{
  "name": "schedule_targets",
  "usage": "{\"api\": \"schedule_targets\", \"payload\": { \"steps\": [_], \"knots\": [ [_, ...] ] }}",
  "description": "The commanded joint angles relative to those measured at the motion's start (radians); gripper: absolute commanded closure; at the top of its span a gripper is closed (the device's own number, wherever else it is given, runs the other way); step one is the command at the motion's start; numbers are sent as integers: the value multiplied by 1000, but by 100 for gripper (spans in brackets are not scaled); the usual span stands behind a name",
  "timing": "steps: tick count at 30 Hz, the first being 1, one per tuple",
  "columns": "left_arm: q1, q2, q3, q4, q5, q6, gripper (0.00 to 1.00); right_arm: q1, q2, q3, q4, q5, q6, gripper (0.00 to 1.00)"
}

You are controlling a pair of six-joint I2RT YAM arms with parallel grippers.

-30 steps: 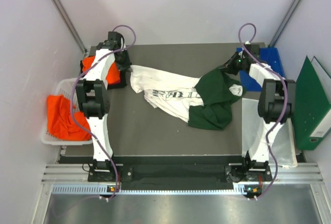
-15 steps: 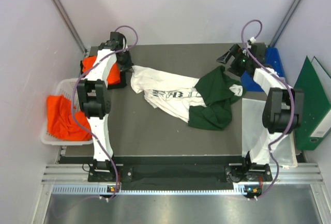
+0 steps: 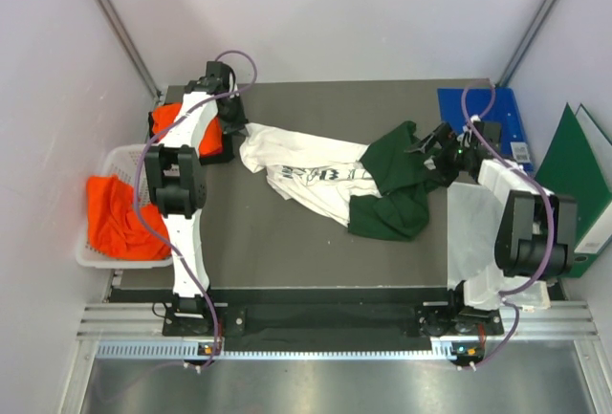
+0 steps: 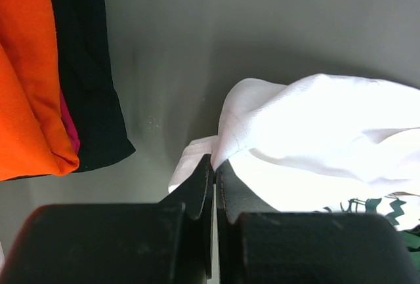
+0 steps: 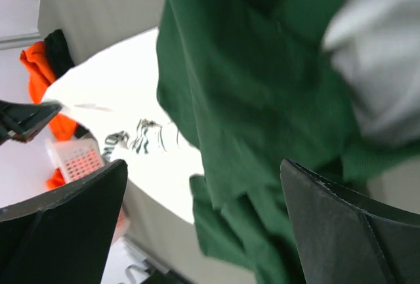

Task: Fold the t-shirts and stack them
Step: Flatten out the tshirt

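The white-fronted t-shirt (image 3: 311,173) with black print lies crumpled across the grey table (image 3: 287,251), its dark green sleeves (image 3: 397,180) bunched at the right. My left gripper (image 3: 236,129) is at the shirt's left end, shut on a fold of its white edge (image 4: 226,149). My right gripper (image 3: 428,151) hovers at the right edge of the green cloth (image 5: 262,100), jaws wide open with nothing between them. A folded orange t-shirt (image 3: 196,132) lies at the back left on a black cloth (image 4: 85,67). Another orange t-shirt (image 3: 115,218) fills the white basket (image 3: 115,153).
A blue board (image 3: 478,108) lies at the back right corner, and a green folder (image 3: 574,185) leans against the right wall. A white board (image 3: 473,232) covers the table's right side under the right arm. Walls close in on three sides.
My right gripper has opened, let go of the green sleeve, and swung from the back right toward the front, beside the green cloth. The left gripper has stayed shut on the white edge.
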Motion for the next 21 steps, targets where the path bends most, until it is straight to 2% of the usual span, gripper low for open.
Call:
{"api": "schedule_targets", "payload": {
  "steps": [1,6,21],
  "knots": [
    [-6,-3,1,23,9,19,100,-4,-125,-95,74,-27,186,0],
    [-6,-4,-9,26,9,21,100,-4,-198,-179,72,22,274,0],
    [-9,-23,-47,45,1,22,100,13,-97,-288,252,100,302,2]
  ]
}}
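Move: The t-shirt's loose green near part, beside its right-hand edge, lies about 12 cm back, 3 cm to the left and 8 cm below the open right hand. A white patch of the shirt shows some 4 cm to that hand's right and 1 cm back; the blue folder is around 7 cm ahead and 16 cm right. From the left hand, the green near part is roughly 45 cm right and 19 cm back. The crumpled green end of the t-shirt is what the right hand comes down towards: jaws staying wide open, it draws back about 5 cm, then sinks some 4 cm over the cloth. Its wrist meanwhile turns clockwise and tips the fingers more downward, some 20 degrees in all. The left hand stays put and keeps its pinch on the white corner. ##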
